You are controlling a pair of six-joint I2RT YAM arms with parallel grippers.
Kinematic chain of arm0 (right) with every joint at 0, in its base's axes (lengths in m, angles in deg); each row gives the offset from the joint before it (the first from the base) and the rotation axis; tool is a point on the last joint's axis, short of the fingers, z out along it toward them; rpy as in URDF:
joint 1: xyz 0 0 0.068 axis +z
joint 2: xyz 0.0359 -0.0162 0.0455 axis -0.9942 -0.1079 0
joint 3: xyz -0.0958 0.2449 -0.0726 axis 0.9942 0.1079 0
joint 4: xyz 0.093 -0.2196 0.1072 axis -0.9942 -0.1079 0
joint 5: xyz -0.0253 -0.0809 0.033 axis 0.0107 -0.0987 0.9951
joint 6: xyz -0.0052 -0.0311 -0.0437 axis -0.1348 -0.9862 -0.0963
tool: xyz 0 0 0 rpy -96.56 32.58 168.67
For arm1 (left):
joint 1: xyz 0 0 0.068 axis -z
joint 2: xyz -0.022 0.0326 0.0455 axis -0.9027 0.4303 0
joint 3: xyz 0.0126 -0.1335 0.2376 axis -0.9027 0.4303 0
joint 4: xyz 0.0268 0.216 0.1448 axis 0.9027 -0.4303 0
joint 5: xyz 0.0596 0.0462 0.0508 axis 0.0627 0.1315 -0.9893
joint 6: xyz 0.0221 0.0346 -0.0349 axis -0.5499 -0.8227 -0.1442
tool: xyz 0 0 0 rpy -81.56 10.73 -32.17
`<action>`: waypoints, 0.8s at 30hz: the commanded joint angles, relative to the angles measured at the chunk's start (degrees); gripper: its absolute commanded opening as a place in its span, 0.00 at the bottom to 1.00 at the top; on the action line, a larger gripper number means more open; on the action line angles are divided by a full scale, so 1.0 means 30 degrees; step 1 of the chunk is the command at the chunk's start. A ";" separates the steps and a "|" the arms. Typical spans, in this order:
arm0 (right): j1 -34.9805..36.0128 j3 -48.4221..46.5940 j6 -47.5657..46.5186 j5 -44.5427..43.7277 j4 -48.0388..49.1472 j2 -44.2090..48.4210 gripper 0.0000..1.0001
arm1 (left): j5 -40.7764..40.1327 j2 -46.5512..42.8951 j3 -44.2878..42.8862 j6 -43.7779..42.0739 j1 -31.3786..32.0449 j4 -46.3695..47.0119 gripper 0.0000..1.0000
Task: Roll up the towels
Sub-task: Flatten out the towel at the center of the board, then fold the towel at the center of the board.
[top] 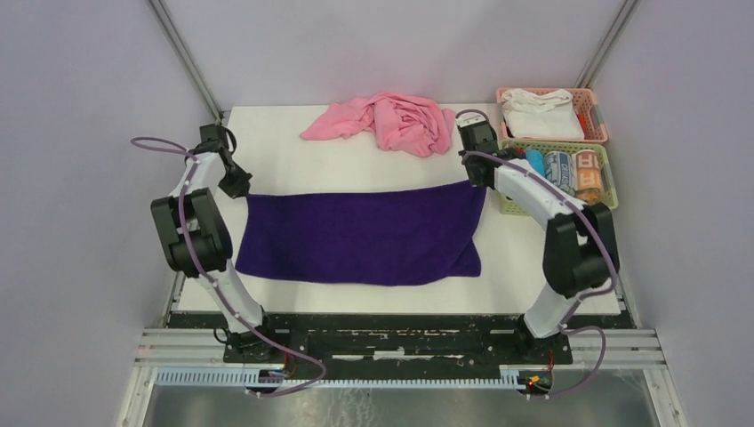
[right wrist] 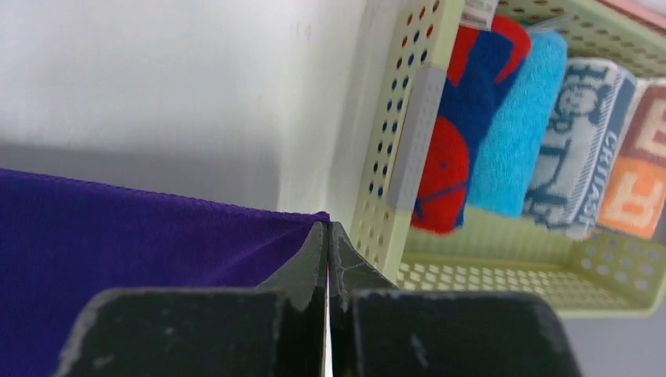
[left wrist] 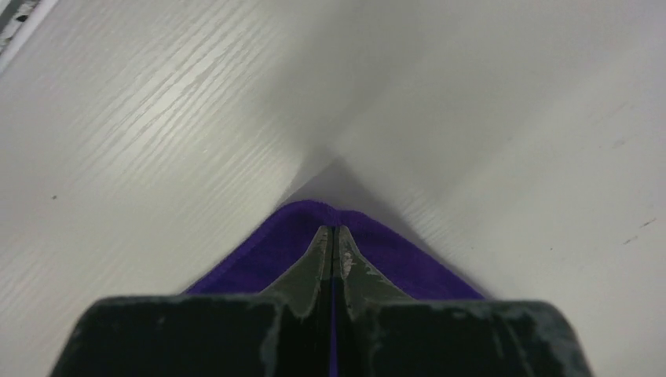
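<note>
A deep purple towel (top: 356, 236) is held up by its far edge over the middle of the white table (top: 284, 156). My left gripper (top: 238, 187) is at its far left corner, shut on the cloth. In the left wrist view the fingertips (left wrist: 322, 239) pinch the purple corner (left wrist: 259, 259) just above the table, with purple showing between the pads. My right gripper (top: 477, 174) is at the far right corner. There the closed gripper (right wrist: 327, 226) meets the towel's taut edge (right wrist: 157, 243) at its tip.
A crumpled pink cloth (top: 391, 120) lies at the back of the table. At the right stand a pink basket (top: 509, 92) holding a white cloth (top: 538, 116) and a green basket (top: 511, 206) of rolled towels (right wrist: 518, 126), whose wall (right wrist: 393, 133) is close beside my right gripper.
</note>
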 commanded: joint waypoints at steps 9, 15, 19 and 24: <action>-0.2425 -0.6286 -0.3381 0.2610 0.3681 -0.6336 0.00 | 0.1916 0.4044 -0.5617 0.0164 0.0506 0.2198 0.03; -0.2910 -0.6576 -0.3710 0.3406 0.3873 -0.7282 0.00 | 0.2065 0.4887 -0.5937 0.0021 0.0504 0.2354 0.03; -0.3126 -0.6740 -0.3671 0.4160 0.3659 -0.7209 0.00 | 0.2227 0.4594 -0.5898 0.0024 0.0488 0.2448 0.03; -0.3148 -0.6193 -0.3970 0.4233 0.3108 -0.6456 0.00 | 0.1630 0.3235 -0.5192 0.0120 0.0478 0.1766 0.03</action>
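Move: My left hand grips the purple towel's far left corner about 4 cm above the board, my right its far right corner about 9 cm up. I am taking them to bare board about 9 cm ahead of the left and 11 cm ahead of the right. The pink towel's middle is roughly 26 cm ahead and 50 cm right of my left hand. From my right, the green basket's middle is 31 cm right and about level; the salmon basket is 25 cm ahead, 32 cm right. Keeping both corners pinched, I draw the purple towel forward along the board with both hands together, quickly at first, then easing to a halt short of the pink towel's line. My left hand goes about 9 cm forward, nearly level; my right goes about 11 cm forward while sinking, passing along the green basket's left side. ##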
